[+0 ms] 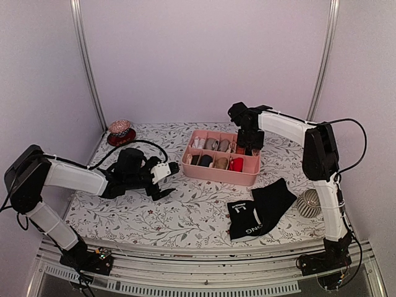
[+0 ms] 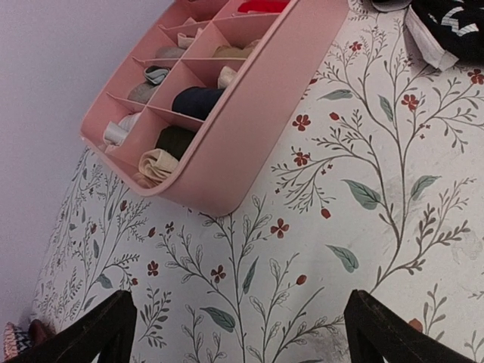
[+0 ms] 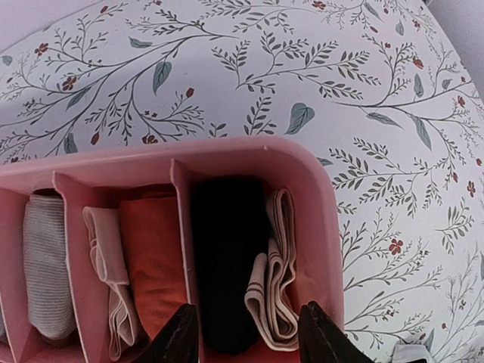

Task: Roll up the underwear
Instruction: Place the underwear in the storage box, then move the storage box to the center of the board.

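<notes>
A black brief with white letters on its waistband lies flat at the front right of the table, with more black fabric spread up to its right. Its edge also shows in the left wrist view. A rolled black brief with a folded beige waistband sits in the corner compartment of the pink tray. My right gripper is open just above it, over the tray's far right end. My left gripper is open and empty above bare table left of the tray.
The pink divided tray holds several rolled bundles, grey, beige, black and red. A red and pink bowl-like object stands at the back left. A white ribbed cup lies at the right edge.
</notes>
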You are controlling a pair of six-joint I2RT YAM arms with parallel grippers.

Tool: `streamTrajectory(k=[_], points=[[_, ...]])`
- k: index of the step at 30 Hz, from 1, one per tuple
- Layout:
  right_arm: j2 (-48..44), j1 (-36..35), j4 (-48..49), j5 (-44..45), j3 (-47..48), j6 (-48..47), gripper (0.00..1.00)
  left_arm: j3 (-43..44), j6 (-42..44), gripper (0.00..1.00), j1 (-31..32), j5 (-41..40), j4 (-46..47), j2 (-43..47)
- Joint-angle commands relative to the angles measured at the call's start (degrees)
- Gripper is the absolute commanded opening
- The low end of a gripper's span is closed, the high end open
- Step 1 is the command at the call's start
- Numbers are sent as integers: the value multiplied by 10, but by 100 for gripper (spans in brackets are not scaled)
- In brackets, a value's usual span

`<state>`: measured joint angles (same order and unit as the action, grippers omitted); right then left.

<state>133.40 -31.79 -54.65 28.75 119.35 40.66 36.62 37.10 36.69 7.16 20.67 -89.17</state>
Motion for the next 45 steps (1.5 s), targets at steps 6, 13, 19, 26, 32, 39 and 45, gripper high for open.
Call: streamTrajectory(k=[6, 13, 19, 26, 32, 39, 45], points=[[-113, -87, -54, 112, -54, -31, 95, 13, 4, 99, -4, 3, -3, -6], [-201, -150, 17, 81, -214, -89, 99, 12, 1, 99, -5, 0, -3, -5], [-228, -203, 69, 72, -303, -147, 99, 13, 0, 99, -5, -2, -2, -6], [-166, -220, 43, 127, -271, -118, 99, 13, 0, 98, -4, -3, -2, -7], [-69, -218, -44, 210, -163, -68, 99, 13, 2, 98, -4, -4, -3, -8], [-23, -178, -80, 232, -86, -46, 99, 13, 3, 99, -5, -3, -3, -8], [-28, -123, -3, 227, -73, -112, 99, 14, 2, 99, -4, -3, -3, -9]])
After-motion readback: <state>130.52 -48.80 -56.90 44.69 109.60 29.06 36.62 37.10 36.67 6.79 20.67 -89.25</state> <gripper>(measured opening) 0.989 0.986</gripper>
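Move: The storage box's middle lies about 4 cm back and 10 cm left of the right hand, some 4 cm lower, its near wall about 13 cm back. The just-placed black roll lies about 1 cm ahead and 3 cm below, in the far right compartment; the red roll is some 8 cm back and 5 cm left, also 3 cm lower. From the left hand, the box's middle is about 12 cm ahead, 17 cm right and 4 cm below. The wide-open right fingers end up outside the storage box's near wall and push it forward. To get there the hand first leaves the black roll, opening as it lifts about 6 cm, then swings back and left over the box and down, 16 cm back at its farthest. It then reverses some 7 cm forward, ending with a short sideways run to the right. ##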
